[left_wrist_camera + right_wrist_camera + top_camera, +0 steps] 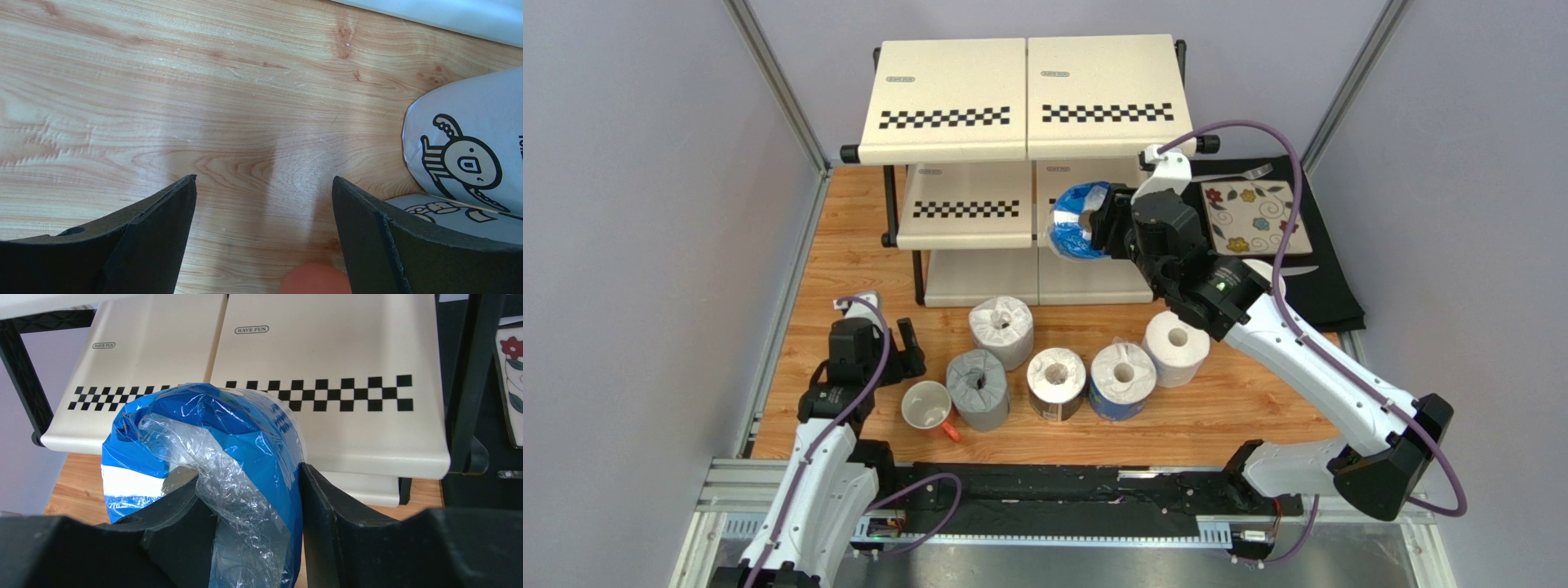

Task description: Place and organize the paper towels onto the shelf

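Observation:
My right gripper (1092,228) is shut on a blue-printed wrapped paper towel roll (1071,221), held on its side in the air in front of the shelf's (952,92) middle tier. In the right wrist view the blue roll (202,429) sits pinched in my right gripper (251,490), with the cream checkered panel (344,349) just beyond. Five rolls stand on the table: white (1001,328), grey (978,387), dark-wrapped (1057,382), blue-printed (1123,377) and white (1176,347). My left gripper (906,352) hangs open and empty over bare wood (264,184), with the grey printed roll (460,159) to its right.
A white mug (925,406) with an orange handle (313,280) stands beside the grey roll, close under my left gripper. A black mat (1326,288) with a floral tile (1255,217) lies right of the shelf. Grey walls enclose the table on both sides.

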Available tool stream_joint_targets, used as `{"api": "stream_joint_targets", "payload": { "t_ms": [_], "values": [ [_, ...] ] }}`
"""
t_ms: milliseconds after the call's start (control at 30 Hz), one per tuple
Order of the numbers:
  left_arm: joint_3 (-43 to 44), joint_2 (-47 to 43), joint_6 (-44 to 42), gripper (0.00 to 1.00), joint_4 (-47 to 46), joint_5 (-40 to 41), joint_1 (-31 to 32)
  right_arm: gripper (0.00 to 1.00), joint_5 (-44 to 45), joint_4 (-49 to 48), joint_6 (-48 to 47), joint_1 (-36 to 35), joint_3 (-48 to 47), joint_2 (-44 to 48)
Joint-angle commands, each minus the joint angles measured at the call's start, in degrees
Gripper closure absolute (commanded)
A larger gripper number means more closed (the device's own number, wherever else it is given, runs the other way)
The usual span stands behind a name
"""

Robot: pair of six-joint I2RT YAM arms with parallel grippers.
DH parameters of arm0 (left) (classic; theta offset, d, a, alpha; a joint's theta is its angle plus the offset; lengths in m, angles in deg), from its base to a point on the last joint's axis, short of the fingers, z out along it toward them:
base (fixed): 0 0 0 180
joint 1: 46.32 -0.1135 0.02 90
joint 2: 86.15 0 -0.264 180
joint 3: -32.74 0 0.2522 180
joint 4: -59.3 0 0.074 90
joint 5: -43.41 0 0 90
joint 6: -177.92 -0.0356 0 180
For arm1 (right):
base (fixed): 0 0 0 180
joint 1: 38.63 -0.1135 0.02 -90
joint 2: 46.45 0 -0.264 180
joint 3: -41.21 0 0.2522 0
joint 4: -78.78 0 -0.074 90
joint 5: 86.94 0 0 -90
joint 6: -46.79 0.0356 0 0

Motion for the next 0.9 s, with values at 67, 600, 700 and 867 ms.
{"api": "stream_joint_targets", "payload": {
  "t_ms": [67, 600, 700, 867],
  "values": [
    [-0.16, -0.13, -1.25, 0.11, -0.11, -0.42, 0.42, 0.92, 0.23, -7.98, -0.60, -2.09, -5.85, -2.70],
    [-0.25, -0.05, -1.25, 0.11, -0.19, -1.74, 0.51, 0.92, 3.56, -14.84, -2.71, -7.19, -10.42, -9.99],
    [-0.16, 0.04, -1.25, 0.11, -0.28, -2.09, 0.51, 0.92, 4.62, -16.68, -3.68, -7.98, -11.30, -11.75],
    [-0.25, 0.13, -1.34, 0.10, -0.37, -2.36, 0.51, 0.92, 5.76, -19.67, -4.20, -8.51, -12.00, -14.56]
  ]
}}
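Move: Before the right hand, which grips the blue-wrapped roll, the left half of the middle shelf lies about 21 cm to the left, 12 cm ahead and 10 cm lower. That shelf's right half is straight ahead by some 12 cm at the same height. The top shelf's middle is roughly 10 cm left, 13 cm ahead and 10 cm above. From the left hand, the left half lies about 19 cm ahead, 12 cm right and 16 cm up. Sweeping steadily left by about 10 cm along the front of the middle shelf, below the top shelf, the right hand carries the blue roll towards the left half, drifting barely forward and up. The wrist swings some 5 degrees counter-clockwise and tips slightly up; the fingers keep pinching the roll's wall, one of them in its core. ##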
